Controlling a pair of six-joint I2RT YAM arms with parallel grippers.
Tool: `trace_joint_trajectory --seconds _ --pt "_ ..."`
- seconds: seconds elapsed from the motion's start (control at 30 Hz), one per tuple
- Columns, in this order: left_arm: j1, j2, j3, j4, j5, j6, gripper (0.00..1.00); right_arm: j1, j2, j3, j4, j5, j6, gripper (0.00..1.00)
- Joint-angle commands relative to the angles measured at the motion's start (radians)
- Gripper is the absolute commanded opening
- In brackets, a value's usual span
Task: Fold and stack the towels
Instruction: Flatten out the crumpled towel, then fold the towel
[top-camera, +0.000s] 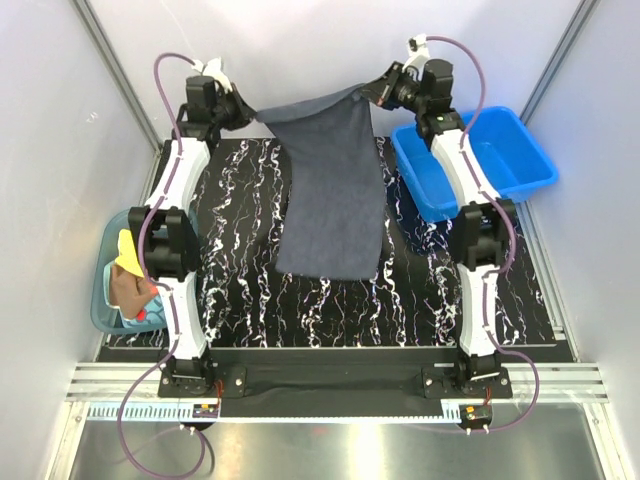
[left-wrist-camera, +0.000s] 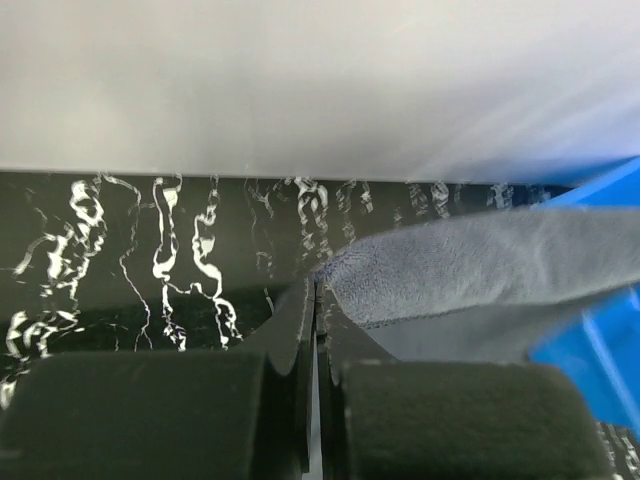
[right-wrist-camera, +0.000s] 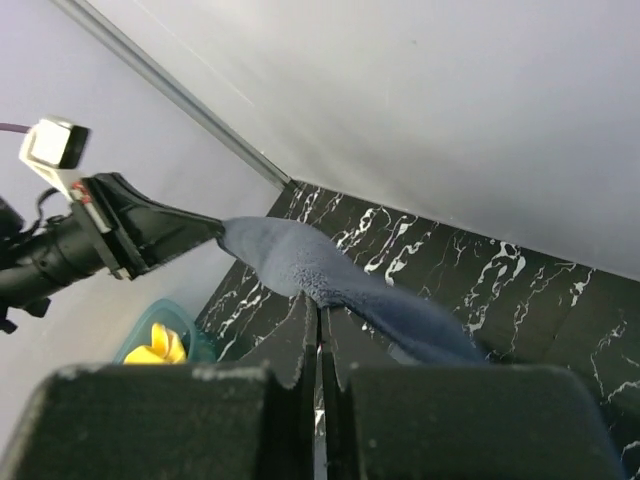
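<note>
A dark slate-blue towel (top-camera: 335, 190) hangs stretched between my two grippers at the back of the table, its lower edge lying on the black marbled tabletop (top-camera: 250, 300). My left gripper (top-camera: 250, 112) is shut on the towel's far left corner (left-wrist-camera: 480, 265). My right gripper (top-camera: 365, 92) is shut on the far right corner (right-wrist-camera: 300, 260). In the right wrist view the left gripper (right-wrist-camera: 210, 228) pinches the opposite corner. More towels lie bunched in the tub at the left, a pale yellow one (top-camera: 128, 255) over a reddish one (top-camera: 130, 290).
A translucent teal tub (top-camera: 103, 300) sits on the table at its left edge. A blue plastic bin (top-camera: 500, 150) stands at the back right, beside the right arm. White walls close in the back and both sides.
</note>
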Motion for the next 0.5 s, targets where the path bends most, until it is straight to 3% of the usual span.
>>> trace_joint_trajectory --seconds 0.0,0.07,0.23,0.47 --pt "0.009 0.033 0.049 0.103 0.059 -0.009 0.0 -0.006 0.093 0.179 -0.016 -0.061 -0.037 0.0" --pt "0.015 0.05 0.034 0.123 0.059 -0.013 0.0 -0.018 0.133 0.188 -0.039 -0.056 -0.045 0.0" --pt "0.017 0.058 -0.02 0.114 0.126 -0.041 0.0 -0.029 0.049 -0.017 -0.059 -0.044 -0.072 0.0" --pt "-0.003 -0.061 -0.313 0.159 0.243 -0.153 0.0 -0.029 -0.086 -0.258 -0.303 0.022 -0.203 0.0"
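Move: Both closed grippers hold the towel's far corners stretched between them, high over the table's far part. The towel's spread middle lies about 15 cm back from the left hand, 16 cm to its right and 25 cm below; from the right hand it is 15 cm back and 7 cm left. The clothes basket stands roughly 28 cm back and 24 cm left of the left hand; the blue bin's middle is about 26 cm right of the right hand and 2 cm ahead. Keeping their pinch on the two far corners, both hands finish the forward fling with only about 2 cm more reach, then sink towards the tabletop while easing a few centimetres back, the right one dropping some 16 cm from its higher start and the left about 10 cm. Fingers stay shut as both grippers tip nose-down, the right by about 20 degrees and the left by less, so that the towel is laid down ahead of its near edge. ##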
